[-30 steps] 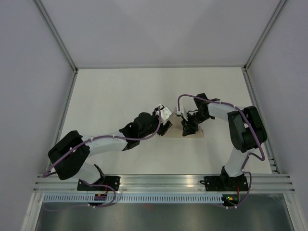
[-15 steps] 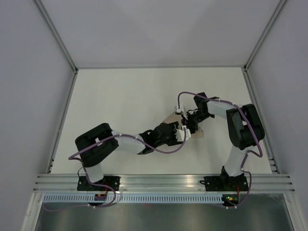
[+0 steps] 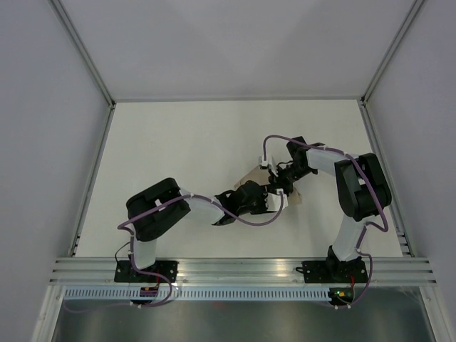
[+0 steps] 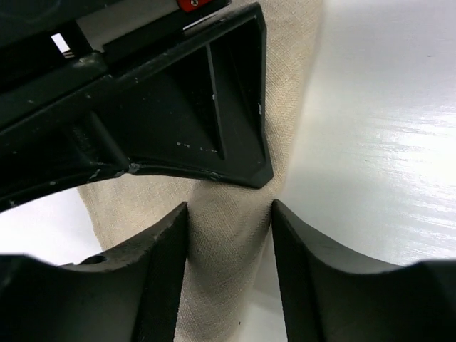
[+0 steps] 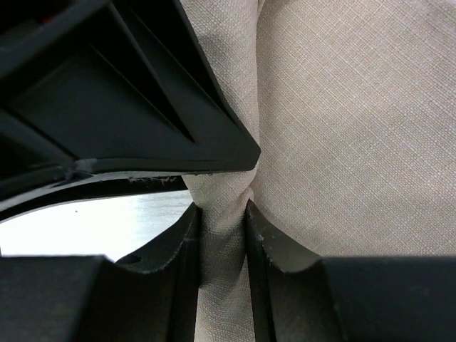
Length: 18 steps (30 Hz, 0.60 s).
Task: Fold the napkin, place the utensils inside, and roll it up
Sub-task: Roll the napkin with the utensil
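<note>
The beige napkin [image 3: 249,176] lies bunched at mid-table, mostly covered by both grippers. My right gripper [image 3: 279,184] is shut on a rolled ridge of the napkin [image 5: 342,107]; in its wrist view the gripper [image 5: 222,214] squeezes the cloth tightly. My left gripper [image 3: 276,201] meets it from the near side. In the left wrist view the gripper [image 4: 229,214] is still closing on a thicker fold of napkin [image 4: 228,242] between its jaws. Each wrist view shows the other gripper's black body close ahead. The utensils are hidden.
The white table [image 3: 178,142] is walled by grey panels on three sides. An aluminium rail [image 3: 242,267] runs along the near edge by the arm bases. Purple cables loop over both arms.
My left arm has swung right from the napkin's left end to its near side, right up against the right gripper. The right gripper has stayed in place, holding the cloth.
</note>
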Each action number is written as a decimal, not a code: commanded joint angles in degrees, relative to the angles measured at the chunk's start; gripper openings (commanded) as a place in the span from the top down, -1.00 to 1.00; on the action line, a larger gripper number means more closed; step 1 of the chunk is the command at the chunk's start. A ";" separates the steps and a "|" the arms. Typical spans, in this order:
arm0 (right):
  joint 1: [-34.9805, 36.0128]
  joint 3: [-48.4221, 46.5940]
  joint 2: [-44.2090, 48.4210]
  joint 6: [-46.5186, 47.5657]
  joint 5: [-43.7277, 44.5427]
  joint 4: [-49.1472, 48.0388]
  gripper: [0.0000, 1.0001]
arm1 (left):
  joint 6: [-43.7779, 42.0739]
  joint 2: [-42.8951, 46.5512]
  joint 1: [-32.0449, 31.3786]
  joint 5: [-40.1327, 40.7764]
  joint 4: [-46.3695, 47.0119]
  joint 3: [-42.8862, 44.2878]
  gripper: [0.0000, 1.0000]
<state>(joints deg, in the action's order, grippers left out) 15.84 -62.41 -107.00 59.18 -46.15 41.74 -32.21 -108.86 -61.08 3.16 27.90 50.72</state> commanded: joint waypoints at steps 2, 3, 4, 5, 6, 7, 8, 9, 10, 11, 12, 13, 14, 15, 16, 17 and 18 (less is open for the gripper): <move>0.60 2.38 -4.53 1.38 4.49 0.10 0.60 | 1.09 -1.80 0.87 -2.89 -4.95 1.57 0.00; 0.51 2.47 -4.45 1.38 4.40 0.01 0.60 | 1.61 -1.88 0.96 -4.55 -5.66 1.66 0.19; 0.43 2.56 -4.36 1.29 4.40 0.01 0.60 | 1.97 -1.97 1.14 -5.43 -6.45 2.10 0.28; 0.42 2.56 -4.10 1.29 4.32 -0.07 0.59 | 2.93 -2.06 1.22 -5.62 -6.98 2.19 0.36; 0.34 2.65 -4.01 1.29 4.40 -0.08 0.60 | 3.37 -2.23 1.31 -6.05 -7.94 2.37 0.48; 0.25 2.65 -4.01 1.12 4.32 -0.08 0.59 | 3.90 -2.50 1.40 -6.93 -8.30 2.54 0.52; 0.34 2.65 -3.92 1.12 4.23 -0.16 0.58 | 5.65 -2.85 1.66 -7.29 -8.74 2.72 0.57; 0.16 2.65 -3.83 1.12 4.23 -0.34 0.53 | 6.71 -3.11 1.84 -8.86 -10.05 3.33 0.68; 0.25 2.65 -3.66 0.94 4.23 -0.51 0.48 | 7.76 -3.38 1.93 -9.48 -10.06 3.33 0.71; 0.25 2.65 -3.39 0.77 4.14 -0.69 0.44 | 9.77 -3.55 2.19 -10.18 -10.06 3.33 0.75; 0.25 2.91 -3.13 0.50 4.05 -1.21 0.30 | 10.66 -3.55 2.28 -10.89 -10.15 3.33 0.84; 0.07 3.00 -2.43 0.15 3.96 -1.39 0.22 | 11.46 -3.64 2.63 -12.11 -10.58 3.33 0.87; -0.01 3.17 -1.90 -0.11 3.96 -1.66 0.15 | 12.86 -3.99 2.89 -13.17 -11.02 3.42 0.89; -0.10 3.61 -1.46 -0.46 3.88 -2.35 0.03 | 13.57 -4.25 3.07 -14.74 -11.55 3.86 0.94; -0.28 3.87 -0.93 -0.73 3.88 -2.71 -0.02 | 14.10 -4.34 3.33 -15.72 -12.86 4.04 0.95; -0.54 4.05 0.29 -1.17 3.96 -2.97 -0.06 | 15.06 -4.69 3.94 -16.77 -13.57 4.21 0.95; -0.63 4.23 0.91 -1.43 3.96 -3.15 -0.15 | 15.59 -4.87 4.12 -18.17 -14.36 4.91 0.95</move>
<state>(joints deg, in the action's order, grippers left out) 15.18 -61.17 -105.89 56.34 -46.96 40.38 -25.19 -109.75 -57.54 -6.98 21.28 54.63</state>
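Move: The napkin roll lies right between the left hand's open fingers, about 1 cm below its hand point. The roll is also already held in the right hand's fingers, close by. From the left hand, the napkin's loose flat part spreads about 5 cm ahead and 7 cm left, some 3 cm lower. Nearly in place, left fingers close on the napkin roll, tilting some 10 degrees, before right fingers open partway. ##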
